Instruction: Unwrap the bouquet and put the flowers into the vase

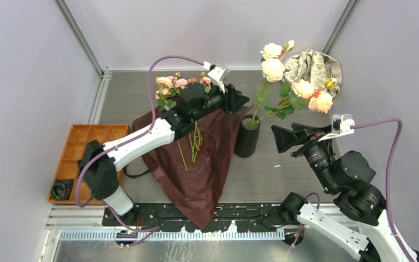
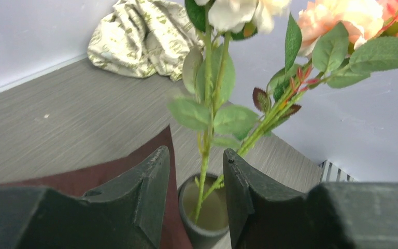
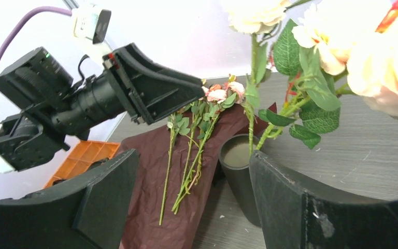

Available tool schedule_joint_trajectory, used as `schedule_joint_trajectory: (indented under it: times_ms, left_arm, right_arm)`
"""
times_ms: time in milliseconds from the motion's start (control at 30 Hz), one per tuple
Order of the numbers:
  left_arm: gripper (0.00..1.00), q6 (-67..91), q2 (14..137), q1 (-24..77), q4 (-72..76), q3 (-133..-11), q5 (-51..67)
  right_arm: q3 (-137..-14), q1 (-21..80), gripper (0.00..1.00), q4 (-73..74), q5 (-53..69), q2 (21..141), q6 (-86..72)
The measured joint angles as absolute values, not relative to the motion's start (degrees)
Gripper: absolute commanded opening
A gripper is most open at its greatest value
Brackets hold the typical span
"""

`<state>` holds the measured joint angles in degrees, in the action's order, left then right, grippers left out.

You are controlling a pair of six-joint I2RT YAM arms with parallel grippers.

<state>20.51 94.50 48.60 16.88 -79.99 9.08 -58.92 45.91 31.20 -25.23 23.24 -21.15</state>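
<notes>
The black vase (image 1: 247,139) stands at mid-table, right of the dark red wrapping paper (image 1: 196,169). Cream and peach flowers (image 1: 304,89) stand in it, stems leaning right. My left gripper (image 1: 241,101) hovers just above and left of the vase, open; in its wrist view the jaws (image 2: 196,153) stand apart with the stems (image 2: 205,140) running down past the gap into the vase (image 2: 190,232). More pink flowers (image 1: 173,83) lie on the paper, partly under the left arm. My right gripper (image 1: 281,137) is open and empty, right of the vase (image 3: 238,166).
A beige patterned cloth (image 1: 315,67) lies crumpled at the back right corner. An orange compartment tray (image 1: 82,150) sits at the left edge with a black coil in its near cell. The loose stems (image 3: 189,155) stretch down the paper (image 3: 150,207).
</notes>
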Motion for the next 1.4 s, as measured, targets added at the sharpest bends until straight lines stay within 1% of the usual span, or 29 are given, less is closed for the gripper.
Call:
schedule_joint_trajectory:
  times_ms: [133, 300, 467, 567, 667, 800, 967, 1033, 1133, 1200, 1300, 1400]
  left_arm:
    - [0.43, 20.53, 87.13, 49.12, 13.08, -74.50, 4.93]
    - [0.45, 20.47, 71.05, 50.57, 6.52, -66.76, -3.27]
    - [0.45, 20.03, 53.76, 51.00, -0.84, -65.67, -12.69]
    - [0.46, 19.90, 47.24, 51.00, -5.72, -66.50, -17.39]
    - [0.46, 19.99, 41.95, 51.00, -11.16, -67.88, -21.65]
    - [0.46, 20.38, 39.68, 51.00, -18.26, -70.46, -25.98]
    - [0.46, 20.43, 39.53, 51.00, -26.68, -72.23, -31.11]
    - [0.46, 20.43, 39.46, 51.00, -30.17, -72.79, -33.52]
    - [0.46, 20.43, 39.48, 51.00, -34.72, -74.74, -36.36]
    - [0.46, 20.49, 39.44, 51.00, -36.75, -76.12, -37.95]
    - [0.47, 20.51, 39.07, 51.00, -38.48, -76.62, -39.16]
    - [0.48, 20.49, 38.50, 51.00, -39.94, -76.23, -39.81]
  right_arm:
    - [-61.49, 45.91, 0.84, 30.50, -24.12, 26.83, -21.15]
    - [-68.10, 45.89, 0.83, 27.81, -20.82, 36.64, -21.41]
    - [-75.55, 46.83, 0.82, 24.34, -16.32, 50.19, -22.52]
    - [-81.60, 50.54, 0.81, 23.97, -16.49, 59.37, -22.00]
    - [-92.01, 55.66, 0.80, 25.47, -18.33, 72.16, -20.01]
    - [-105.58, 58.35, 0.79, 30.24, -18.63, 88.27, -20.01]
    - [-121.21, 58.22, 0.78, 38.50, -19.35, 106.48, -22.11]
    - [-128.07, 57.84, 0.75, 42.41, -19.33, 114.56, -23.09]
    - [-137.88, 57.08, 0.66, 47.79, -18.79, 126.48, -24.58]
    - [-142.98, 56.23, 0.64, 50.37, -17.89, 133.16, -25.78]
    - [-145.82, 54.15, 0.62, 52.38, -16.01, 140.84, -28.14]
    - [-145.69, 52.27, 0.60, 53.49, -14.48, 145.03, -29.82]
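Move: The leftmost flower still lying on the dark wrapping is my target: its upper stem is about 22 cm ahead of my right hand, 36 cm to its left and 36 cm below. The bunched stems lie roughly 7 cm to the right of that stem. The vase stands some 16 cm ahead of my right hand, 8 cm left and 27 cm lower. From my left hand the target stem is about 6 cm ahead, 23 cm left and 33 cm below. I sweep my empty right hand about 37 cm left, high across the near side of the vase, then drive forward and some 30 cm down towards the leftmost stem, tipping the fingers about 45 degrees downward and narrowing them while they stay open. My left hand, already empty, clears out 35 cm left, back and slightly up, turning counter-clockwise. ##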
